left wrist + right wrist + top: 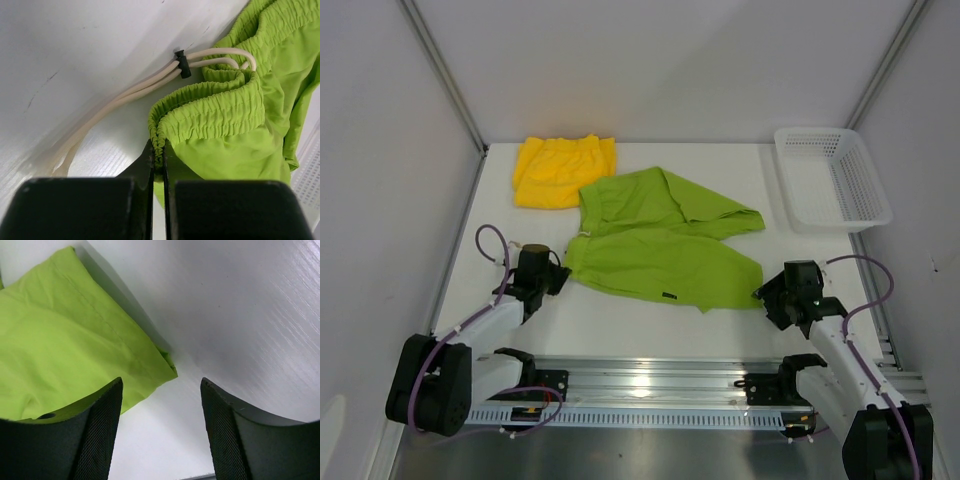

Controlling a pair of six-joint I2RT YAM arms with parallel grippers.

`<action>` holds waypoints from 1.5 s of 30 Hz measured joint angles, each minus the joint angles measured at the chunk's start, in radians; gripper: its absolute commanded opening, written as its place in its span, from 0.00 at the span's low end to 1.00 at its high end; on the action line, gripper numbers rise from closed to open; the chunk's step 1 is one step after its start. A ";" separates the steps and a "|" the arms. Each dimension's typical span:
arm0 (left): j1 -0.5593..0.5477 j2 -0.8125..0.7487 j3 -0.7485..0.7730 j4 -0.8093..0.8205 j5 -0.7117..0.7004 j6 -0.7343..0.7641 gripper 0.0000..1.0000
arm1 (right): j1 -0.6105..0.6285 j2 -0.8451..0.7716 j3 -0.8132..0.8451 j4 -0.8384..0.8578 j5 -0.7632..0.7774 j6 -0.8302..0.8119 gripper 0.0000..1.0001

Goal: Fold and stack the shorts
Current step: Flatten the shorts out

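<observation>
The lime green shorts (665, 240) lie spread across the middle of the table. My left gripper (558, 275) is shut on the folded elastic waistband (210, 112) at their left edge; the white drawstring (125, 92) trails on the table beside it. My right gripper (767, 292) is open and empty just right of the shorts' leg corner (167, 365), which lies between and ahead of the fingers. The bright yellow shorts (562, 170) lie folded at the back left, touching the green pair.
A white mesh basket (832, 178) stands at the back right corner. Grey walls enclose the table on three sides. A metal rail (650, 385) runs along the near edge between the arm bases.
</observation>
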 measured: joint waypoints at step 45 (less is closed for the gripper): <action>0.006 -0.094 0.804 -0.525 0.026 0.080 0.00 | -0.037 0.090 0.785 -0.304 -0.022 -0.199 0.00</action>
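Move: The near right hem corner of the green shorts lies about 2 cm ahead of the right hand's open fingers, 1 cm to their left and 2 cm below. The shorts' loose leg end is some 18 cm ahead of this hand and 1 cm left, and the black label 19 cm left and 2 cm ahead. The left hand already grips the waistband; from it the hem corner is about 38 cm right and 5 cm back, the folded yellow shorts 22 cm ahead and 1 cm left. The hem corner of the green shorts is pinched by the right hand, which eases about 2 cm down and a little forward-left before shutting its fingers on it. Then both hands, the left still gripping the waistband, swing the near edge up together by some 25 cm and forward about 5 cm, speeding up as they rise, fingertips tilting up roughly 20 degrees. ##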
